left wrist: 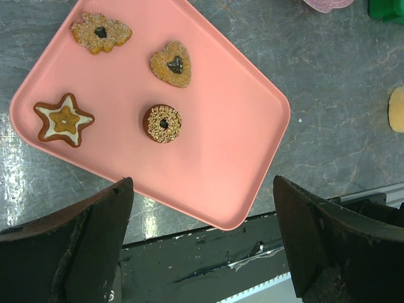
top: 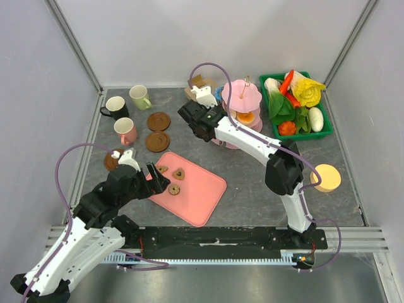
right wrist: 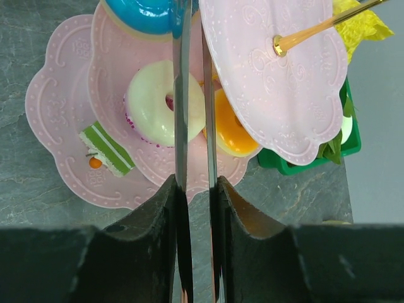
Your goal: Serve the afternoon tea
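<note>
My left gripper (left wrist: 202, 189) hangs open over the near edge of the flat pink tray (left wrist: 240, 139), holding nothing. On the tray lie a star cookie (left wrist: 64, 119), a sprinkled donut (left wrist: 161, 123), a heart cookie (left wrist: 171, 63) and a flower cookie (left wrist: 100, 33). My right gripper (right wrist: 196, 183) is shut on thin metal tongs (right wrist: 182, 95), above the pink tiered stand (right wrist: 271, 69). The stand carries a pale donut (right wrist: 154, 110), an orange donut (right wrist: 230, 132), a blue donut (right wrist: 142, 12) and a green cake slice (right wrist: 107, 148). Black (top: 115, 107), pale green (top: 139, 96) and pink (top: 125, 130) mugs stand at the back left beside brown coasters (top: 158, 120).
A green basket (top: 273, 129) of toy vegetables sits at the back right, close beside the stand. A yellow round piece (top: 325, 177) lies near the right arm's elbow. Grey walls and metal rails close in the table.
</note>
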Motion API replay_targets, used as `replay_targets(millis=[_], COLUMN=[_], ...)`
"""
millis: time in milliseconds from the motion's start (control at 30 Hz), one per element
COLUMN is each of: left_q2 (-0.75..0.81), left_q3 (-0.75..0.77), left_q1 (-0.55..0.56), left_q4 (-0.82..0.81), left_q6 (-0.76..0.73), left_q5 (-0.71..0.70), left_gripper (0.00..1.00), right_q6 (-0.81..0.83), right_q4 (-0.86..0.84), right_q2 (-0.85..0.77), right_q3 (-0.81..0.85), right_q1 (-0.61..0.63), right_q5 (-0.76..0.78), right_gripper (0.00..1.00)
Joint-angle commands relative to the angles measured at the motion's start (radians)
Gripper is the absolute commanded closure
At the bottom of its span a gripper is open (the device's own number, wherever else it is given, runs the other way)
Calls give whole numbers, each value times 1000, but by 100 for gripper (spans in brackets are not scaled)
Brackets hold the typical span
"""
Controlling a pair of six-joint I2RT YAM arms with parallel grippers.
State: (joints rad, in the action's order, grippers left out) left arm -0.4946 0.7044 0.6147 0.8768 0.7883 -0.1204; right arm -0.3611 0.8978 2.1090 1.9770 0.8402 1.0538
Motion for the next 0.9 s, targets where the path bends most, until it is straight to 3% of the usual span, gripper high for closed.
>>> replay_targets(millis=[0,433,667,867], left_q2=[8,10,10,7], left_q3=[-3,-2,-3,-3], left_q1=[2,2,3,0], left_q4=[-41,-42,-42,-41], left_q6=[-4,-6,-6,-6], left_q5=[5,8,10,11], left_gripper=[3,3,3,3], right_q6=[-36,-50,-52,-56], right_q4=[4,38,41,35], right_q2=[3,43,37,25], right_q3=[0,-15,-9,-7], right_q1=[-6,-4,-6,-6], right_q5=[93,107,91,86], right_gripper=[66,59,45,42])
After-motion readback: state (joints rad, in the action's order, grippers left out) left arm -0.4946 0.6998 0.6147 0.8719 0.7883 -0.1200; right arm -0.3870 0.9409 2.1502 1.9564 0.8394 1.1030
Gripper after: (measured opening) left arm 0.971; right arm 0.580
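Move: The right hand holds tongs with the blue doughnut in their tips; its spot on the stand's middle tier lies about 14 cm ahead of the hand, 4 cm right and 8 cm lower. Nearer in sit the white doughnut, some 7 cm ahead and 2 cm right, and the orange doughnut, 5 cm ahead and 9 cm right, both roughly 8 cm below. The top tier's middle is 7 cm ahead, 8 cm right, about level. From the idle left hand that spot is roughly 38 cm ahead, 23 cm right and 5 cm below. The right hand sinks about 2 cm and eases some 1 cm to its right, rolling roughly 5 degrees so its left side dips, to set the blue doughnut down beyond the white one, at the left of the raised top tier. Its fingers begin to part on the way down and, once it has stopped sinking, open further to a little over half, so the tongs, still in the hand, spread and let go of the doughnut while the hand stays put. ##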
